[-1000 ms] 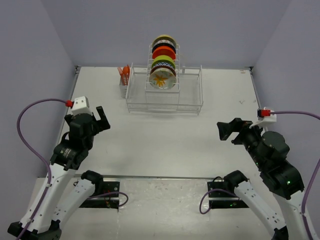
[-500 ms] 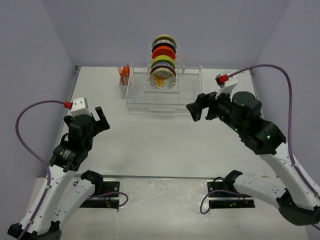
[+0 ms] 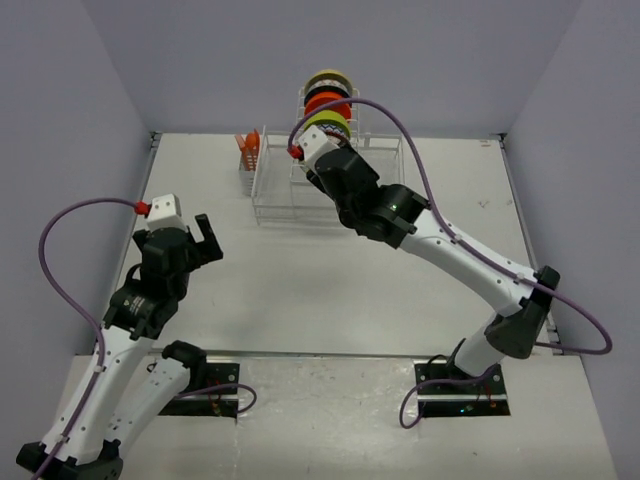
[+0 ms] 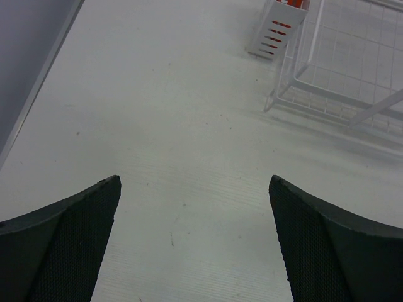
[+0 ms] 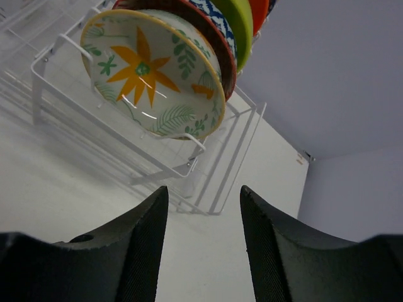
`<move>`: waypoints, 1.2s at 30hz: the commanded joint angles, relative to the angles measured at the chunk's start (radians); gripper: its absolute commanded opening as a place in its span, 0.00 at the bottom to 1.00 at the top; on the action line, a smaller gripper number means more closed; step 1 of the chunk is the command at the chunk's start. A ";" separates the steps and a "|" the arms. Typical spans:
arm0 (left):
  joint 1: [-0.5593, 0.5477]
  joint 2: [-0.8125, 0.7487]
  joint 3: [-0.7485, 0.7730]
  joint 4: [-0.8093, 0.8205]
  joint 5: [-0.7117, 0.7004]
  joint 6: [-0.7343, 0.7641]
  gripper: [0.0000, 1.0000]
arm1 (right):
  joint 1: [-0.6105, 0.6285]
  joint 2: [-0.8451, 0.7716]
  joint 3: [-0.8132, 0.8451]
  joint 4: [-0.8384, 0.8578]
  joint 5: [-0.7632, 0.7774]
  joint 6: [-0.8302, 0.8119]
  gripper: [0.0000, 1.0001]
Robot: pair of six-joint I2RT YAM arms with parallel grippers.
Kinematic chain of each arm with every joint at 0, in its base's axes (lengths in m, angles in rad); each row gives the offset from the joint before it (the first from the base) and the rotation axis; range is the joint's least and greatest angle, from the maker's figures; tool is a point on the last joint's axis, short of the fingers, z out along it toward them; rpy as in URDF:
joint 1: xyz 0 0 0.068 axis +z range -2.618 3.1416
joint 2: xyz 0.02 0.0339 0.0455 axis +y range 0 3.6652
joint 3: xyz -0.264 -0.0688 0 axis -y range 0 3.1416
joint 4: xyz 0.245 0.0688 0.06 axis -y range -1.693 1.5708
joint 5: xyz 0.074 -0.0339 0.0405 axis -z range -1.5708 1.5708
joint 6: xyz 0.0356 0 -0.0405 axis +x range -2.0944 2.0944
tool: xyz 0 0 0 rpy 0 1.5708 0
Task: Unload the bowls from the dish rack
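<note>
The white wire dish rack [image 3: 275, 200] stands at the back of the table with bowls upright in its dividers. From above I see a yellow-centred bowl [image 3: 327, 80], an orange bowl [image 3: 327, 101] and a lime green bowl [image 3: 325, 122]; my right wrist hides the front one. In the right wrist view the orange-leaf bowl [image 5: 151, 75] stands foremost, with a red-rimmed bowl [image 5: 221, 53] and a lime green bowl [image 5: 239, 22] behind it. My right gripper [image 5: 204, 196] is just below and in front of it, open, holding nothing. My left gripper [image 3: 203, 240] hangs wide open over bare table at the left.
A slotted utensil cup [image 3: 247, 170] with orange utensils [image 3: 248, 143] hangs on the rack's left end, also seen in the left wrist view [image 4: 277, 31]. Purple walls close in the table on three sides. My right arm [image 3: 450, 250] stretches diagonally across the table's middle.
My right arm has swung from the right side of the table up to the rack's front bowl, and its jaws have narrowed. The left arm has hardly moved.
</note>
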 commanded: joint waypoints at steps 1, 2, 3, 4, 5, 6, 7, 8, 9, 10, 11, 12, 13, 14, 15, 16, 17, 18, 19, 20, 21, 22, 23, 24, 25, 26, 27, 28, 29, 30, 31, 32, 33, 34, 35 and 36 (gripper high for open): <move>-0.006 0.003 -0.012 0.069 0.065 0.019 1.00 | 0.003 0.018 0.071 0.080 0.076 -0.147 0.50; -0.006 0.007 -0.012 0.070 0.068 0.022 1.00 | 0.003 0.039 0.098 0.080 0.068 -0.149 0.51; -0.006 0.014 -0.011 0.067 0.067 0.022 1.00 | 0.003 0.052 0.111 0.076 0.059 -0.155 0.52; -0.006 0.024 -0.009 0.064 0.062 0.020 1.00 | 0.003 0.064 0.131 0.074 0.051 -0.159 0.52; -0.006 0.027 -0.009 0.066 0.065 0.020 1.00 | 0.001 0.090 0.140 0.074 0.045 -0.165 0.52; -0.006 0.029 -0.009 0.066 0.068 0.020 1.00 | -0.002 0.105 0.149 0.074 0.044 -0.176 0.52; -0.006 0.032 -0.009 0.066 0.070 0.020 1.00 | -0.007 0.121 0.169 0.071 0.045 -0.182 0.52; -0.006 0.032 -0.009 0.066 0.068 0.020 1.00 | -0.010 0.134 0.177 0.073 0.047 -0.185 0.52; -0.006 0.030 -0.009 0.066 0.070 0.020 1.00 | -0.011 0.159 0.186 0.073 0.051 -0.196 0.52; -0.008 0.029 -0.009 0.066 0.071 0.020 1.00 | -0.017 0.170 0.203 0.071 0.068 -0.204 0.52; -0.008 0.026 -0.009 0.067 0.073 0.022 1.00 | -0.020 0.181 0.211 0.073 0.077 -0.208 0.52; -0.008 0.026 -0.011 0.069 0.073 0.022 1.00 | -0.024 0.188 0.218 0.074 0.082 -0.218 0.52; -0.009 0.023 -0.011 0.069 0.076 0.023 1.00 | -0.028 0.199 0.229 0.076 0.083 -0.221 0.52; -0.009 0.024 -0.011 0.070 0.079 0.025 1.00 | -0.031 0.204 0.234 0.080 0.082 -0.227 0.52; -0.011 0.026 -0.011 0.072 0.082 0.025 1.00 | -0.033 0.208 0.238 0.091 0.082 -0.239 0.52; -0.011 0.029 -0.011 0.072 0.083 0.026 1.00 | -0.039 0.219 0.246 0.097 0.082 -0.247 0.52; -0.011 0.032 -0.011 0.072 0.085 0.026 1.00 | -0.042 0.224 0.252 0.100 0.077 -0.254 0.52; -0.012 0.037 -0.011 0.073 0.085 0.026 1.00 | -0.043 0.228 0.255 0.105 0.074 -0.256 0.51; -0.012 0.041 -0.011 0.072 0.087 0.028 1.00 | -0.050 0.239 0.260 0.105 0.070 -0.257 0.51; -0.012 0.044 -0.011 0.072 0.087 0.028 1.00 | -0.050 0.242 0.257 0.114 0.061 -0.262 0.51; -0.012 0.047 -0.009 0.072 0.085 0.028 1.00 | -0.054 0.247 0.246 0.125 0.060 -0.268 0.50; -0.012 0.049 -0.009 0.070 0.085 0.028 1.00 | -0.056 0.253 0.238 0.139 0.065 -0.274 0.50; -0.012 0.049 -0.009 0.072 0.085 0.028 1.00 | -0.056 0.254 0.228 0.177 0.076 -0.296 0.48; -0.012 0.050 -0.009 0.072 0.085 0.028 1.00 | -0.057 0.254 0.200 0.194 0.076 -0.306 0.44; -0.012 0.050 -0.009 0.072 0.085 0.028 1.00 | -0.057 0.253 0.186 0.211 0.076 -0.317 0.42; -0.012 0.052 -0.009 0.072 0.087 0.028 1.00 | -0.057 0.254 0.177 0.234 0.076 -0.329 0.40; -0.012 0.053 -0.009 0.073 0.090 0.028 1.00 | -0.060 0.257 0.171 0.238 0.076 -0.330 0.39; -0.012 0.053 -0.009 0.073 0.091 0.029 1.00 | -0.062 0.260 0.168 0.241 0.076 -0.330 0.38; -0.012 0.057 -0.009 0.073 0.093 0.029 1.00 | -0.062 0.263 0.163 0.255 0.077 -0.333 0.35; -0.012 0.058 -0.009 0.073 0.094 0.029 1.00 | -0.063 0.263 0.149 0.267 0.080 -0.334 0.29; -0.012 0.058 -0.009 0.075 0.094 0.029 1.00 | -0.062 0.262 0.140 0.280 0.082 -0.342 0.27; -0.012 0.058 -0.009 0.075 0.096 0.031 1.00 | -0.062 0.260 0.125 0.312 0.088 -0.352 0.20; -0.011 0.058 -0.009 0.075 0.096 0.031 1.00 | -0.063 0.260 0.117 0.324 0.093 -0.353 0.18; -0.012 0.060 -0.009 0.075 0.096 0.031 1.00 | -0.062 0.259 0.112 0.347 0.097 -0.362 0.16; -0.012 0.060 -0.009 0.075 0.097 0.031 1.00 | -0.063 0.257 0.105 0.353 0.100 -0.365 0.12; -0.012 0.060 -0.009 0.075 0.097 0.031 1.00 | -0.063 0.257 0.102 0.361 0.103 -0.366 0.12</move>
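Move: The flowered bowl, front of the row in the rack, has its middle about 8 cm ahead of the half-open right hand, 9 cm left and 3 cm lower. Directly behind that bowl stand the blue-patterned bowl some 3 cm farther out, the green bowl 6 cm and the orange bowl 11 cm. From the left hand the flowered bowl lies roughly 18 cm ahead, 31 cm right and 8 cm higher. The right hand reaches about 8 cm forward, slightly left, and pinches the flowered bowl's right rim. ##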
